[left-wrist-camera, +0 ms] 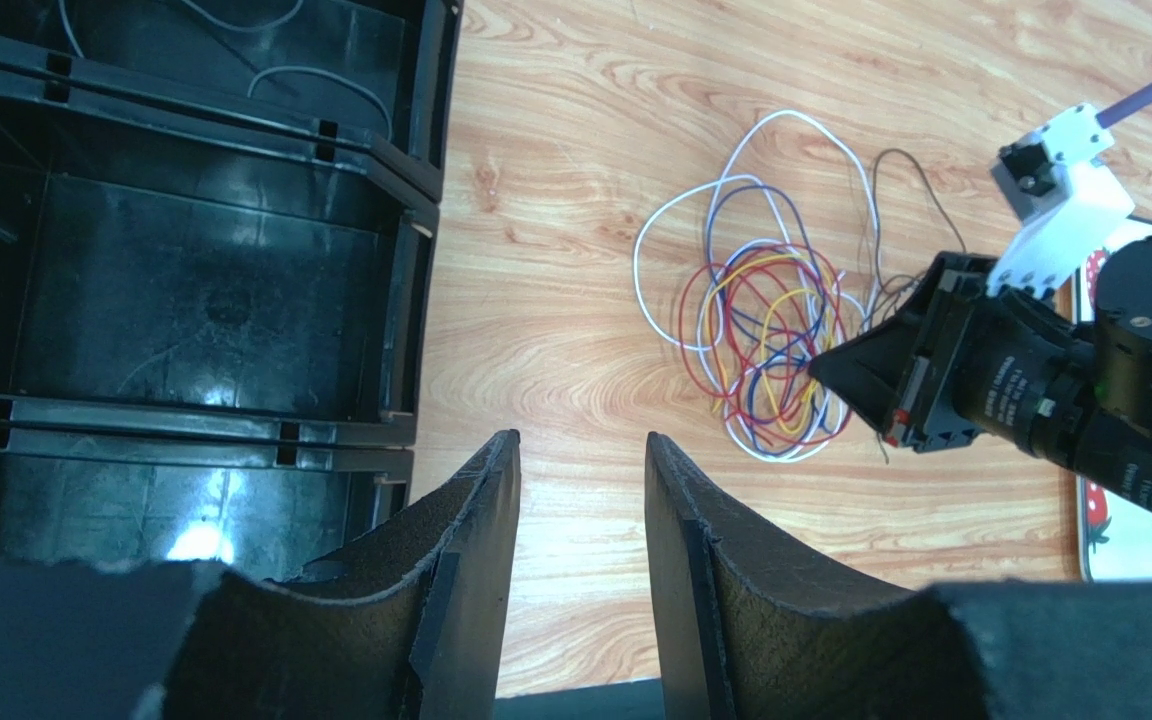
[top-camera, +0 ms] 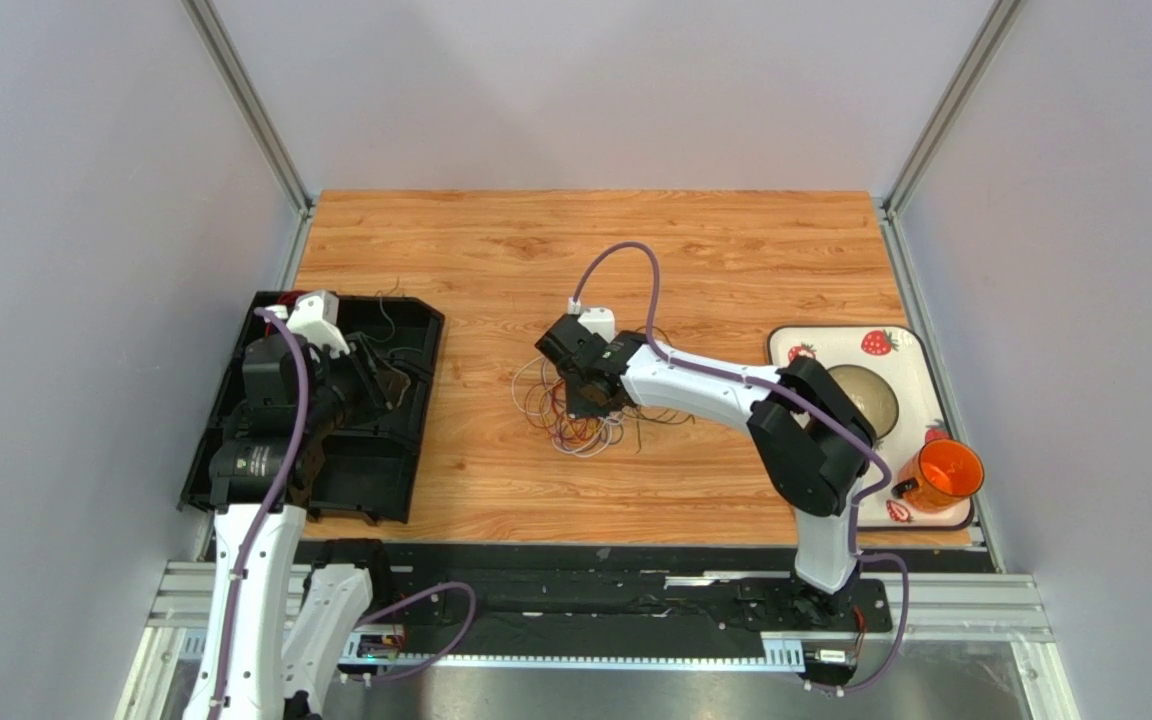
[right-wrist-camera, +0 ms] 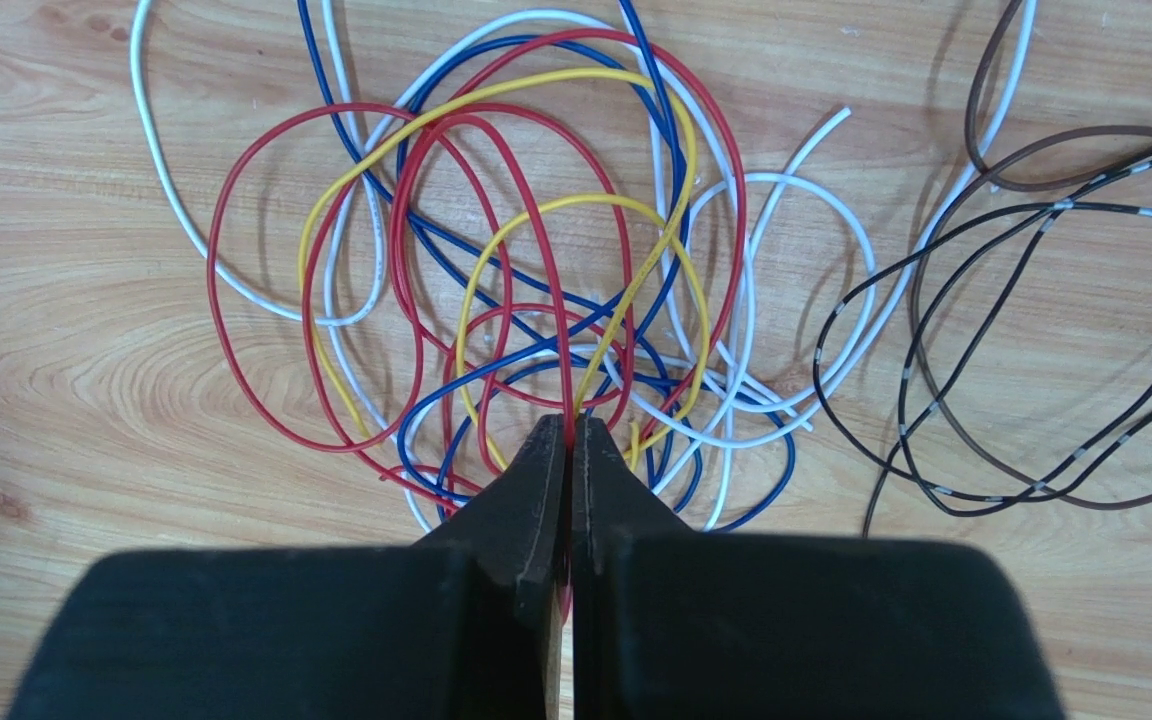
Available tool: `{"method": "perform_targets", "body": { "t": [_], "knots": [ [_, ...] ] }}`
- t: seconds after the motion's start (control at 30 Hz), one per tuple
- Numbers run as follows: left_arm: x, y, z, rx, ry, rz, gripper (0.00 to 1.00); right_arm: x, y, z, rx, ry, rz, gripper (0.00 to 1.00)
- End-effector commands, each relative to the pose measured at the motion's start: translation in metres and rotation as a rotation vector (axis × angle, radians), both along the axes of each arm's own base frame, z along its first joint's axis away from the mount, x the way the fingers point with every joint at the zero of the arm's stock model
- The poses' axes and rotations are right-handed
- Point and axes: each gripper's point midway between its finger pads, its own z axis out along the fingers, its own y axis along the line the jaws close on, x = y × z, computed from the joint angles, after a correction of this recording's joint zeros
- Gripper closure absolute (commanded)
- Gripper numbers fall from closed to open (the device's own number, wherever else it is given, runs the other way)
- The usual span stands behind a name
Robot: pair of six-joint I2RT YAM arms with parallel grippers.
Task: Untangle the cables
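The cables (top-camera: 582,423) lie as a loose tangle of thin red, yellow, blue and white wires (right-wrist-camera: 537,285) in the middle of the wooden table. My right gripper (right-wrist-camera: 569,431) is down at the tangle's near edge, shut on a red wire that runs in between its fingertips. The left wrist view shows that gripper (left-wrist-camera: 826,368) at the right side of the bunch (left-wrist-camera: 760,338). Separate dark brown and black wires (right-wrist-camera: 1018,353) loop to the right of the coloured ones. My left gripper (left-wrist-camera: 579,446) hangs open and holds nothing, above the black tray (left-wrist-camera: 207,300), apart from the cables.
A black compartment tray (top-camera: 387,480) with a few thin wires in it sits at the table's left. A white strawberry-print tray (top-camera: 898,348) at the right carries a bowl (top-camera: 871,398) and an orange cup (top-camera: 947,473). Bare wood surrounds the tangle.
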Motion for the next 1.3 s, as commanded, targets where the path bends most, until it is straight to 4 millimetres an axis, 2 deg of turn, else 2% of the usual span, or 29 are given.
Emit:
{"method": "perform_targets", "body": {
  "t": [0.0,0.07,0.1,0.2,0.23,0.27,0.33,0.37,0.4,0.43,0.47,0.5,0.53,0.6,0.63,0.7,0.73,0.77,0.8,0.83,0.93,1.0,1.1,1.17,1.2,1.27],
  "knots": [
    [0.005,-0.001,0.004,0.013,-0.02,-0.021,0.55,0.015,0.023,0.052,0.08,-0.085,0.048,1.0],
    [0.004,-0.002,0.003,0.011,-0.019,-0.02,0.55,0.015,0.036,0.095,0.16,-0.133,0.111,1.0],
    [0.005,-0.001,0.004,0.01,-0.02,-0.018,0.55,0.018,0.047,0.129,0.217,-0.18,0.136,1.0],
    [0.005,-0.001,0.004,0.01,-0.021,-0.018,0.56,0.016,0.057,0.214,0.351,-0.298,0.19,1.0],
    [0.005,-0.001,0.004,0.012,-0.022,-0.019,0.56,0.014,0.057,0.231,0.382,-0.322,0.204,1.0],
    [0.004,-0.001,0.003,0.013,-0.021,-0.016,0.56,0.01,0.053,0.26,0.432,-0.372,0.208,1.0],
    [0.004,-0.001,0.004,0.012,-0.024,-0.014,0.56,0.005,0.048,0.285,0.484,-0.42,0.215,1.0],
    [0.004,0.0,0.004,0.014,-0.025,-0.011,0.56,0.0,0.044,0.313,0.546,-0.476,0.233,1.0],
    [0.004,0.0,0.004,0.014,-0.025,-0.009,0.56,-0.006,0.042,0.325,0.58,-0.5,0.252,1.0],
    [0.004,0.0,0.005,0.014,-0.028,-0.009,0.56,-0.011,0.041,0.324,0.597,-0.499,0.272,1.0],
    [0.004,0.001,0.004,0.015,-0.027,-0.008,0.56,-0.017,0.032,0.346,0.641,-0.555,0.277,1.0],
    [0.004,0.0,0.004,0.013,-0.024,-0.007,0.56,-0.018,0.027,0.348,0.641,-0.574,0.271,1.0],
    [0.004,0.0,0.004,0.015,-0.025,-0.01,0.56,-0.014,0.02,0.329,0.599,-0.582,0.243,1.0],
    [0.004,0.0,0.005,0.015,-0.027,-0.01,0.56,-0.013,-0.004,0.327,0.569,-0.63,0.193,1.0],
    [0.004,0.001,0.004,0.015,-0.027,-0.006,0.56,-0.01,-0.01,0.318,0.552,-0.632,0.178,1.0],
    [0.005,0.0,0.004,0.012,-0.027,-0.01,0.56,-0.009,-0.018,0.326,0.55,-0.657,0.2,1.0],
    [0.005,-0.001,0.004,0.011,-0.029,-0.015,0.56,-0.013,-0.014,0.331,0.555,-0.659,0.247,1.0],
    [0.005,-0.003,0.006,0.006,-0.033,-0.024,0.56,-0.017,-0.013,0.357,0.586,-0.701,0.279,1.0],
    [0.005,-0.003,0.004,0.002,-0.029,-0.027,0.56,-0.022,-0.009,0.369,0.591,-0.729,0.346,1.0],
    [0.005,-0.003,0.005,0.002,-0.032,-0.027,0.56,-0.026,-0.009,0.392,0.625,-0.781,0.365,1.0],
    [0.005,-0.003,0.005,0.005,-0.031,-0.027,0.56,-0.037,-0.015,0.458,0.725,-0.954,0.411,1.0],
    [0.004,-0.003,0.005,0.005,-0.03,-0.024,0.56,-0.044,-0.021,0.491,0.776,-1.032,0.416,1.0],
    [0.003,-0.003,0.007,0.006,-0.04,-0.024,0.56,-0.046,-0.018,0.516,0.815,-1.086,0.434,1.0],
    [0.003,-0.003,0.009,0.006,-0.05,-0.024,0.56,-0.042,-0.013,0.512,0.817,-1.071,0.43,1.0],
    [0.002,-0.004,0.01,0.004,-0.055,-0.029,0.56,-0.037,-0.009,0.496,0.798,-1.041,0.42,1.0],
    [0.001,-0.005,0.013,0.001,-0.07,-0.04,0.56,-0.034,-0.01,0.479,0.796,-1.011,0.39,1.0]
  ]
}}
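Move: At the right fingertips, already shut on a red strand, the tangle's middle lies about 2 cm ahead, 1 cm left and 3 cm below. The dark cable coil sits roughly 10 cm to the hand's right and 4 cm farther out; the black bin's middle is some 35 cm to its left, about level fore and aft. From the idle left hand, the tangle lies about 7 cm ahead, 21 cm right and 21 cm below. Pulling the pinched red cable steeply up out of the tangle, the right hand climbs nearly 50 cm, fast at first, easing back down about 3 cm midway and then rising again. The wrist swings some 75 degrees, so that the fingers go from pointing down to roughly level, aimed forward and left; their grip stays shut throughout. ##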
